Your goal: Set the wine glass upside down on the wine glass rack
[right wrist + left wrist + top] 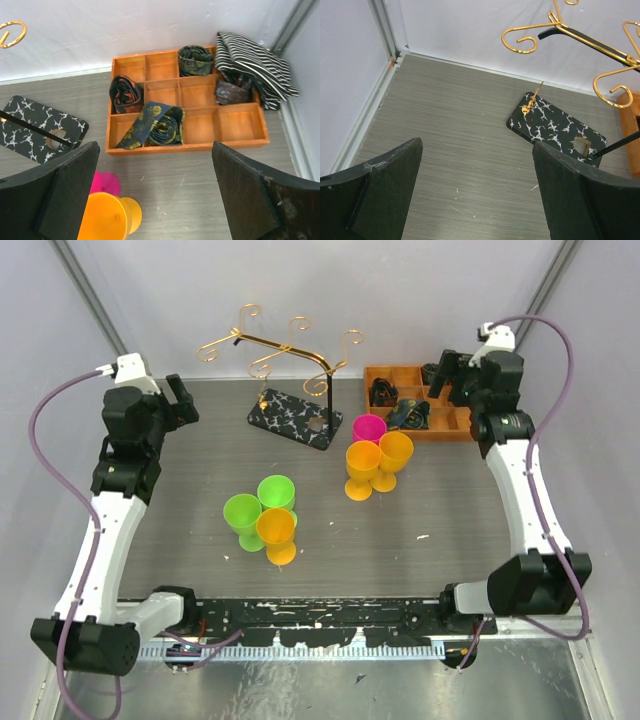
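The wine glass rack [290, 416] stands at the back centre: gold curled arms on a pole above a black, white-veined base [555, 127], whose corner also shows in the right wrist view [40, 127]. Several plastic wine glasses stand upright in two clusters: pink [368, 427] with two orange ones [363, 462] right of the base, and two green [243, 512] with an orange one [277, 528] at mid-table. My left gripper [183, 400] [477, 150] hangs open over bare table left of the rack. My right gripper [445, 375] [155, 147] is open, above the table in front of the tray, holding nothing.
An orange compartment tray [376, 371] [235, 122] holding rolled ties and a striped cloth [252, 62] sits at the back right corner. White walls close the back and sides. Bare grey table lies between the two glass clusters and the arm bases.
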You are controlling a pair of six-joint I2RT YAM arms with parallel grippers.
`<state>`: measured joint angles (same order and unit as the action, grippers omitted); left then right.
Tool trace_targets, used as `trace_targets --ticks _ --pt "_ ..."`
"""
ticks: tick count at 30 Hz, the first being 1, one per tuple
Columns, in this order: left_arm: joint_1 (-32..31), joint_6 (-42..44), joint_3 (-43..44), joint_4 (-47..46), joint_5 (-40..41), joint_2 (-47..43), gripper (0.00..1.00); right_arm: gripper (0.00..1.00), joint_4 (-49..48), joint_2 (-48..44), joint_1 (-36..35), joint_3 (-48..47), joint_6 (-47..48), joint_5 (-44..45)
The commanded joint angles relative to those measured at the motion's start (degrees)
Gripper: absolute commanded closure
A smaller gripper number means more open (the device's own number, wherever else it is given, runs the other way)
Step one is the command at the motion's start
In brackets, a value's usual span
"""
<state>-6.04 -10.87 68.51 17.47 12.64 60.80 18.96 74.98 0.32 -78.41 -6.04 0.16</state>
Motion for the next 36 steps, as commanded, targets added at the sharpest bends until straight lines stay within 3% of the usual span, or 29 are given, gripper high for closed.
trace_targets --ticks 1,21,36 --pt "0.0 -0.1 2.0 -5.8 -1.8 4.5 0.02 0.0 -1.7 5.4 -2.6 -6.2 -0.8 -1.7" --pt "-0.1 3.1 18.9 -11.7 -1.3 33.6 0.02 0.0 -9.6 32.2 -13.5 -27.7 1.0 0.6" --pt "-0.1 6.7 26.5 -17.7 0.8 45.0 0.02 0.0 -12.7 35.1 -17.4 -30.7 4.0 0.1"
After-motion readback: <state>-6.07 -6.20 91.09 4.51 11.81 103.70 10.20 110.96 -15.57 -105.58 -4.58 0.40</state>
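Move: The left hand faces the rack's left-end hook, about 20 cm ahead, 5 cm right and 9 cm lower, with the rack's black base 17 cm ahead, 23 cm right and 34 cm down. The rack's right-end hook lies some 21 cm ahead, 20 cm left and 8 cm below the right hand. From that hand the magenta glass is 5 cm ahead, 10 cm left, and the orange box 17 cm ahead, 4 cm right, both far below. Both open hands sink towards the rack's end hooks, left some 19 cm forward, right about 20 forward-left. ##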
